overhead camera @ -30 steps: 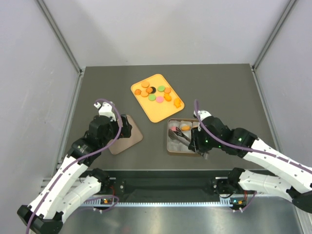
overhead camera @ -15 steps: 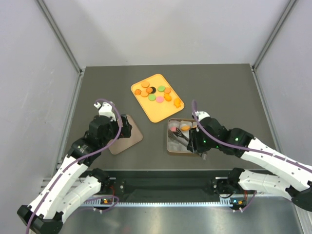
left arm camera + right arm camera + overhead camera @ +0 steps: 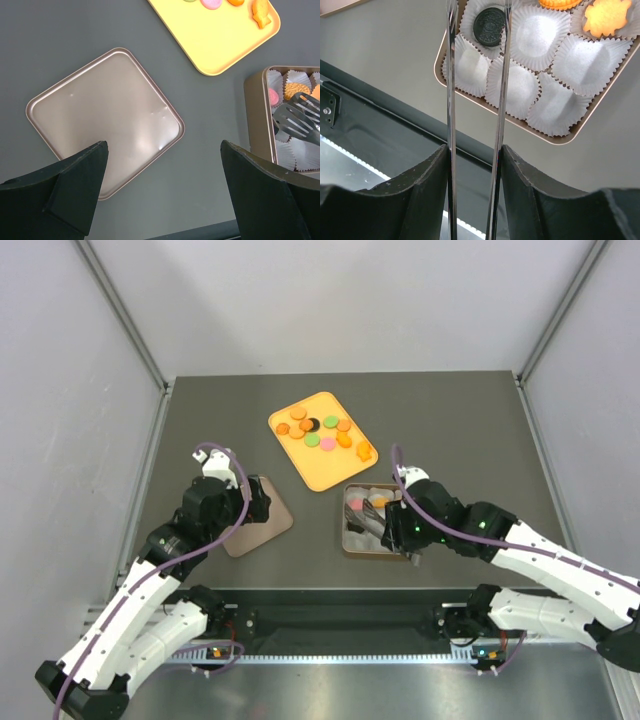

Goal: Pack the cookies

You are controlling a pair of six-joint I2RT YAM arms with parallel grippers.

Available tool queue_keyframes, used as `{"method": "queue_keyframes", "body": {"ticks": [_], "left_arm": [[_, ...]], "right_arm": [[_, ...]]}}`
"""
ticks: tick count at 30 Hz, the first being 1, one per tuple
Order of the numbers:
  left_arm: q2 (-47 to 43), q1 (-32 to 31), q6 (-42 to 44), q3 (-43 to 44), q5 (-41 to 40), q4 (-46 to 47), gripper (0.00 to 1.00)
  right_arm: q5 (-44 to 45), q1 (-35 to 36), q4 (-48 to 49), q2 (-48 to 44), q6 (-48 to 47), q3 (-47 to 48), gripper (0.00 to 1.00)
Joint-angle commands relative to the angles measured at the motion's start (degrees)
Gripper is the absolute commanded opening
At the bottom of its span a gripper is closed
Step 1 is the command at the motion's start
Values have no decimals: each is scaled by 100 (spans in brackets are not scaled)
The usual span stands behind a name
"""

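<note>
Several cookies (image 3: 318, 432) in orange, pink, green and black lie on the orange tray (image 3: 322, 468). A square tin (image 3: 346, 540) lined with white paper cups holds a black cookie (image 3: 489, 20), a leaf-shaped orange one (image 3: 607, 17) and a pink one (image 3: 273, 96). My right gripper (image 3: 474, 150) is shut on metal tongs (image 3: 451, 75), both fingers pressing the two arms from outside. The tong tips (image 3: 295, 115) hover over the tin, apart, with nothing between them. My left gripper (image 3: 163, 145) hangs open over the near corner of the tin's lid (image 3: 105, 120).
The flat lid (image 3: 255, 520) lies left of the tin, the tray behind both. The table's front edge and a dark rail (image 3: 380, 100) run just under my right wrist. Grey walls enclose the table on three sides.
The right gripper's jaws have widened a little and the tong arms have spread with them. The right wrist has shifted slightly left over the tin. The left arm has not moved.
</note>
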Motion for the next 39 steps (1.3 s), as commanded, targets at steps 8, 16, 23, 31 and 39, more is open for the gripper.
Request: {"method": "queue_keyframes", "body": {"ticks": [8, 16, 23, 31, 39], "left_arm": [[-20, -21, -66, -5, -82, 93, 99], [-38, -21, -66, -5, -91, 84, 99], [-55, -21, -66, -5, -126, 75, 99], [-99, -21, -84, -5, -170, 58, 99], [-73, -21, -84, -5, -152, 66, 99]], "right_arm": [[362, 107, -111, -129, -241, 896, 42], [513, -419, 89, 1135, -1189, 2189, 45], [55, -1150, 697, 3076, -1692, 3111, 41], [-112, -1317, 1022, 4406, -1763, 3701, 42], [-165, -1414, 1102, 4881, -1745, 3956, 43]]}}
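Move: The right hand, holding the tongs with their tips in the box by the black cookie, has the pink cookie on the yellow tray roughly 29 cm ahead, 15 cm to its left and 11 cm below. The green cookie lies about 4 cm left of the pink one, an orange cookie about 4 cm right of it, and the fish cookie some 9 cm right and 2 cm nearer. From the idle left hand, the pink cookie is about 21 cm ahead, 16 cm right and 15 cm below. Right hand swings the tongs up from the box, some 20 cm forward, 8 left, down towards the pink cookie. ##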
